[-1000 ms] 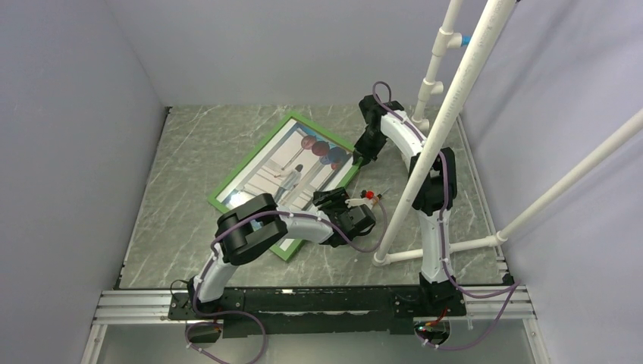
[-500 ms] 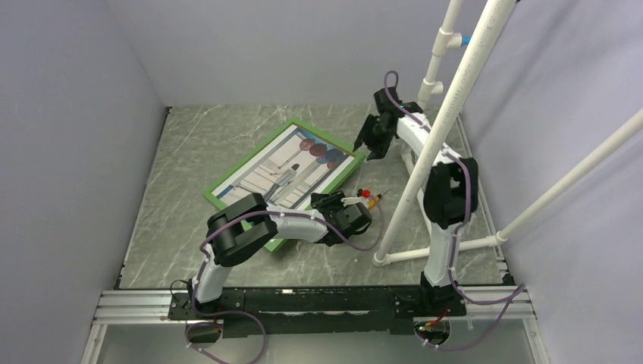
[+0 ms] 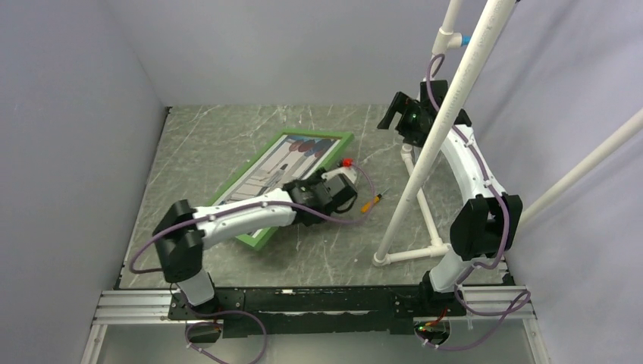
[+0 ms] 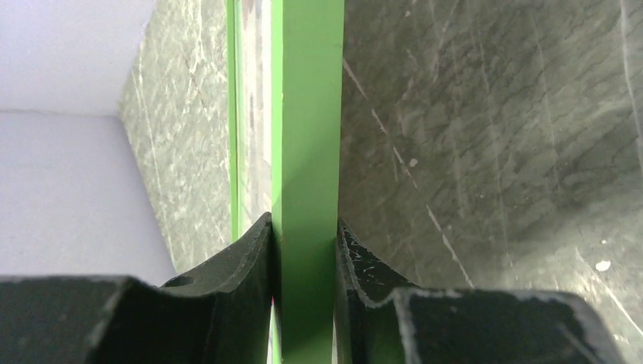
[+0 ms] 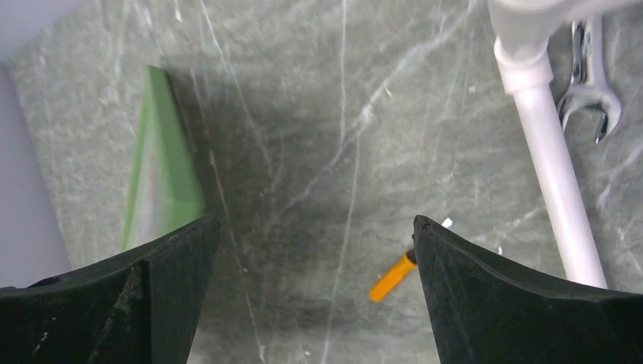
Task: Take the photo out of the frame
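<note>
The green frame (image 3: pixel 261 227) stands tilted on the grey table, its right side lifted off the surface. The photo (image 3: pixel 297 152) still sits in it, showing pale steps and dark balloons. My left gripper (image 3: pixel 300 197) is shut on the frame's right rail. In the left wrist view the green rail (image 4: pixel 307 136) runs straight up between both pads, with that gripper (image 4: pixel 303 231) clamped on it. My right gripper (image 3: pixel 392 114) hangs open and empty at the back right, apart from the frame. In the right wrist view it (image 5: pixel 312 227) is wide open above the table, and the frame (image 5: pixel 163 171) lies far left.
A white pipe stand (image 3: pixel 425 152) rises between the arms, its base pipe (image 5: pixel 550 152) on the table. An orange-handled screwdriver (image 3: pixel 370 203) lies right of the frame. A wrench (image 5: pixel 593 83) rests beside the pipe. Walls close in on three sides.
The left gripper closed on the frame's right rail and tipped the frame up, swinging it left. The right gripper let go of the far corner, opened wide and drew back to the right.
</note>
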`<act>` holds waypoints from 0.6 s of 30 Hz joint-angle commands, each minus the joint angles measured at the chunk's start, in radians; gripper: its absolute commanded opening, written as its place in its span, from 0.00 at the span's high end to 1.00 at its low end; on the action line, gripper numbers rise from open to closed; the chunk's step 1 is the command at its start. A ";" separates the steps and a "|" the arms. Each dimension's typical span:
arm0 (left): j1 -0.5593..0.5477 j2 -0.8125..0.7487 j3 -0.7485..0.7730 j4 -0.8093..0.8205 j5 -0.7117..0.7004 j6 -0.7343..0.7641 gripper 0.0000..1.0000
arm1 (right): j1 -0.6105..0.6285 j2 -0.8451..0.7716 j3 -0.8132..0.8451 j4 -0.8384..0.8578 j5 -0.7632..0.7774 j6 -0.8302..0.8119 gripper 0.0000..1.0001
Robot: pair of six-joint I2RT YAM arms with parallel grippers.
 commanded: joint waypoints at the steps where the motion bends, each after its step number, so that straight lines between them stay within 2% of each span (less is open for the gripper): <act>1: 0.076 -0.178 0.124 -0.195 0.092 -0.070 1.00 | 0.010 -0.055 -0.094 0.054 0.003 -0.034 0.02; 4: 0.142 -0.265 0.189 -0.211 0.254 -0.042 1.00 | 0.010 -0.068 -0.142 0.074 -0.012 -0.043 0.02; 8: 0.270 -0.300 0.330 -0.273 0.473 -0.035 1.00 | 0.011 -0.062 -0.175 0.094 -0.028 -0.061 0.03; 14: 0.433 -0.303 0.434 -0.291 0.638 -0.038 1.00 | 0.009 -0.073 -0.224 0.152 -0.058 -0.083 0.02; 18: 0.562 -0.299 0.431 -0.271 0.746 -0.066 1.00 | 0.010 -0.060 -0.216 0.134 -0.053 -0.087 0.03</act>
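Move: The left hand already pinches the raised right-hand long edge of the frame, whose middle lies about 9 cm left, 2 cm ahead and 6 cm below. The screwdriver lies some 16 cm to that hand's right, 1 cm back and 13 cm down. From the open right hand, the frame's middle is roughly 25 cm left, 9 cm back and 13 cm below. Still pinching the edge, the left hand rises about 16 cm, swinging and rolling left; the open right hand sinks. ##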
